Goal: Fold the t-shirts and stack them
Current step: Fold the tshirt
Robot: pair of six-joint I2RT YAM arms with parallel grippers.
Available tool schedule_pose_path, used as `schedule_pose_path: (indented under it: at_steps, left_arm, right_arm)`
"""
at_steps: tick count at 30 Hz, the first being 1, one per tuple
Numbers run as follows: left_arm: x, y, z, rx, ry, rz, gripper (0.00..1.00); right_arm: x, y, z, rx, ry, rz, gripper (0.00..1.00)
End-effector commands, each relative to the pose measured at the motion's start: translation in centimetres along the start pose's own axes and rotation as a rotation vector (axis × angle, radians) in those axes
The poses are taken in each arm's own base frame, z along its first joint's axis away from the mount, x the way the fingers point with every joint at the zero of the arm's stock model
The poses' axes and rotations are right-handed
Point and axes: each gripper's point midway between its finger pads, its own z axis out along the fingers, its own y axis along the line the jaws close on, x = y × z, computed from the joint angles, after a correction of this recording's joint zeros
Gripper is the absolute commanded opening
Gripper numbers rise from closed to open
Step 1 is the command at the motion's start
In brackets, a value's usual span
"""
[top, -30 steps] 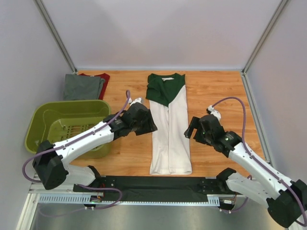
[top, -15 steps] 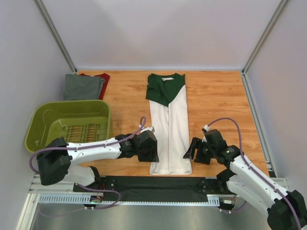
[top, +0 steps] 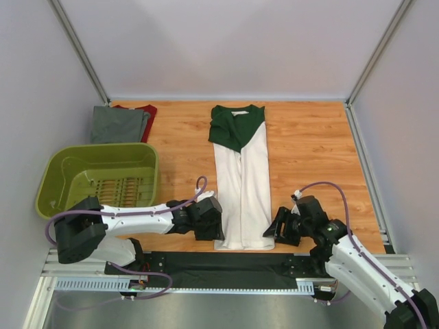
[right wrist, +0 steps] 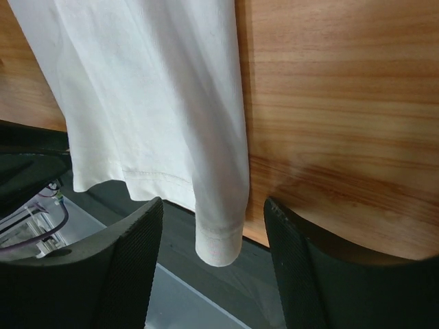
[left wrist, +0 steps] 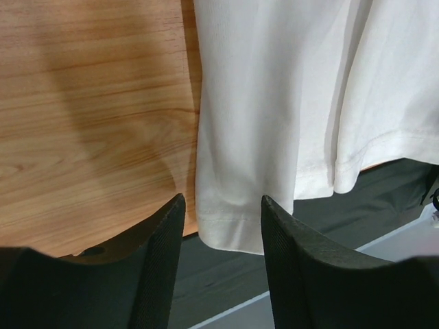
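Note:
A white t-shirt with a dark green collar (top: 241,179) lies folded into a long strip down the middle of the table, collar at the far end. Its hem (left wrist: 226,229) hangs slightly over the table's near edge. My left gripper (top: 214,232) stands open at the hem's left corner, jaws on either side of it without touching. At the hem's right corner (right wrist: 219,240), my right gripper (top: 276,229) is open in the same way. A grey t-shirt (top: 118,125) lies folded on a dark red one (top: 146,112) at the far left.
An olive-green plastic basket (top: 97,179) sits at the left, behind my left arm. A dark mat (top: 226,264) runs along the near edge under the hem. White walls enclose the table on three sides.
Both grippers have come from mid-table toward the near edge and now flank the two hem corners of the white shirt. The right jaws have narrowed a little.

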Motion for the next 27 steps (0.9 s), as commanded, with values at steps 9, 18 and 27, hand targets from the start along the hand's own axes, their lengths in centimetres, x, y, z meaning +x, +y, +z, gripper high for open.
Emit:
schedule_pose_path:
  at_steps: [9,18,27]
  left_arm:
    - [0.6,-0.3,1.2,0.044,0.009,-0.112,0.54]
    - [1.2,0.7,1.5,0.053,0.005,-0.194,0.45]
    - [0.7,1.5,1.1,0.012,-0.026,-0.222,0.00]
  right_arm:
    - [0.4,-1.0,0.1,0.051,0.029,-0.018,0.53]
    - [0.2,-1.3,0.1,0.073,0.025,-0.031,0.35]
    - [-0.2,-0.2,0.3,0.038,0.032,-0.022,0.04]
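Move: The t-shirt's near-left hem corner lies about 2 cm below the left hand and 1 cm back. The near-right hem corner lies some 2 cm below the right hand, 2 cm back and about 1 cm left. The hem corners are about 18 cm apart, level with each other. The green collar is roughly 42 cm ahead of the left hand and 7 cm to its right; the green basket is around 22 cm ahead and 38 cm left of that hand. Down by about 1.5 cm, both hands settle low over the hem corners and shut their open fingers, each pinching its own corner. The left first drifts 1 cm right, comes back as it closes, and twists some 10 degrees counter-clockwise; the right also eases nearly 1 cm back and slightly right, closing gradually throughout. ##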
